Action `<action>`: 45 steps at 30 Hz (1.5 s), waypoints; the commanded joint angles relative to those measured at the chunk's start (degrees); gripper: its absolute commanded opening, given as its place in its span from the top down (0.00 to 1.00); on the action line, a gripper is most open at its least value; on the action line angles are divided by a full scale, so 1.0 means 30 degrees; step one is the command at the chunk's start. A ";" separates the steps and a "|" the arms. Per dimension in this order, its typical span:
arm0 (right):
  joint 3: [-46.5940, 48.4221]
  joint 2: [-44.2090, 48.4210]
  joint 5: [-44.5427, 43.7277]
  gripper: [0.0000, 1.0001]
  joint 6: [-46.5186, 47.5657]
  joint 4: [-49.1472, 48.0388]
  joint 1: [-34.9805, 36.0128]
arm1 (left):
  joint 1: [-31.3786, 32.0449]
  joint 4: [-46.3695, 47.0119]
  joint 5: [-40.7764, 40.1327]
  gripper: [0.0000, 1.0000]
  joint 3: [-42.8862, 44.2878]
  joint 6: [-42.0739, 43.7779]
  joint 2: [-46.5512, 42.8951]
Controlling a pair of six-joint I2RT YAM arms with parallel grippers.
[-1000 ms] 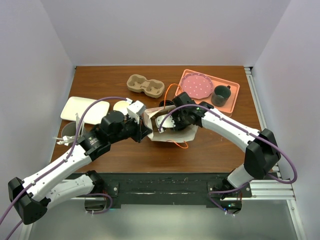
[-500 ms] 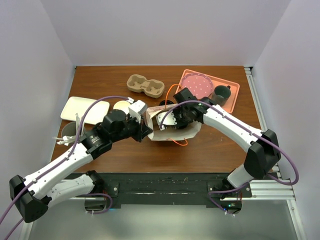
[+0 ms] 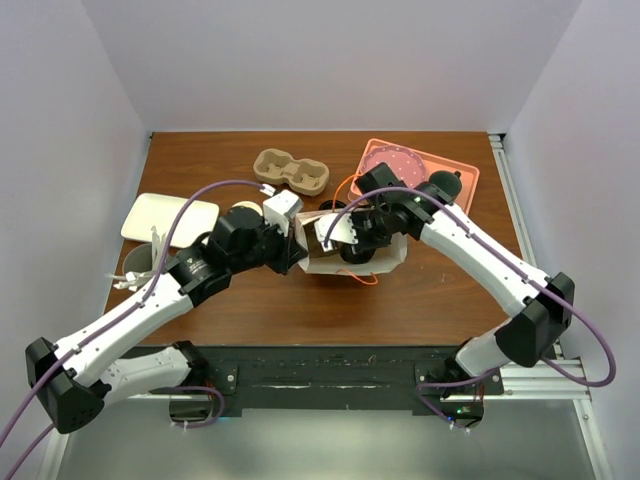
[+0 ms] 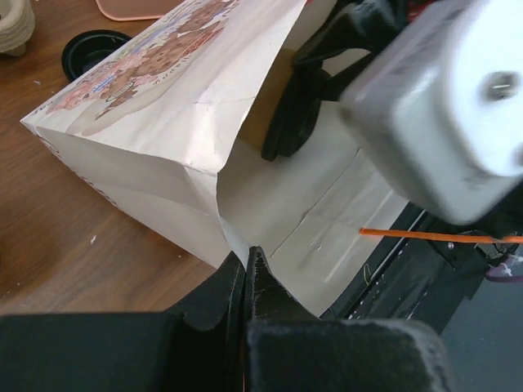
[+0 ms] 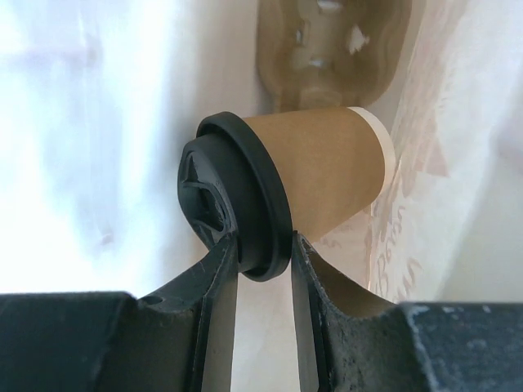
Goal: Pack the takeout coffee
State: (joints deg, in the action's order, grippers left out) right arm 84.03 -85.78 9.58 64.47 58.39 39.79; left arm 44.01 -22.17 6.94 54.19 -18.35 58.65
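Note:
The takeout coffee (image 5: 327, 171), a tan paper cup with a black lid (image 5: 237, 204), lies sideways inside the white printed paper bag (image 3: 375, 262). My right gripper (image 5: 261, 245) is shut on the lid's rim, reaching into the bag's mouth (image 3: 345, 240). From the left wrist view the cup (image 4: 265, 106) shows only partly, deep in the bag (image 4: 163, 122). My left gripper (image 4: 247, 257) is shut on the bag's edge at its left corner (image 3: 297, 245), which keeps the mouth spread.
A brown pulp carrier (image 3: 290, 172) sits behind the bag. At the back right a pink tray (image 3: 470, 190) holds a dotted plate (image 3: 385, 160) and a dark mug (image 3: 445, 185). A white tray (image 3: 165, 218) lies at the left. A loose black lid (image 4: 90, 49) rests beside the bag.
My right arm has begun to lift the cup out of the bag. Bag and left gripper have shifted slightly away from the arm bases.

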 commanded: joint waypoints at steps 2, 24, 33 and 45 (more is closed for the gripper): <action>0.1638 0.1316 0.2194 1.00 -0.2647 0.1952 0.0154 | 0.0037 -0.0721 -0.1138 1.00 0.2060 0.0960 0.0692; 0.4660 0.6559 0.9345 1.00 -1.9416 -0.6444 0.0154 | -0.1134 -0.7871 -0.1142 1.00 0.9179 -0.1412 0.4501; 0.6810 0.5745 -0.1802 1.00 -2.9534 -1.1532 0.0125 | -0.1281 -0.9160 -0.0262 1.00 0.9328 -0.2877 0.4298; 0.7658 0.4537 -1.1312 0.96 -3.3465 -0.3470 -0.1307 | -0.1340 -1.0245 0.0089 1.00 0.8068 -0.3054 0.2540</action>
State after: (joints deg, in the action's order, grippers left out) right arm 113.01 -75.40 -15.73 -28.51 40.62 38.87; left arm 40.47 -52.42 5.78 78.39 -27.11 68.64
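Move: The right hand already pinches the lidded cup inside the tilted paper bag; the middle of the bag's mouth lies about 2 cm back from that hand, 1 cm left and 3 cm higher. From it, the spare lid is some 11 cm ahead, 4 cm left and 15 cm lower. The left hand already pinches the bag's left rim, with the mouth's middle about 11 cm to its right and 2 cm ahead, level in height. Right hand lifts the cup some 30 cm from the bag, back then forward; left keeps pinching the rim. ##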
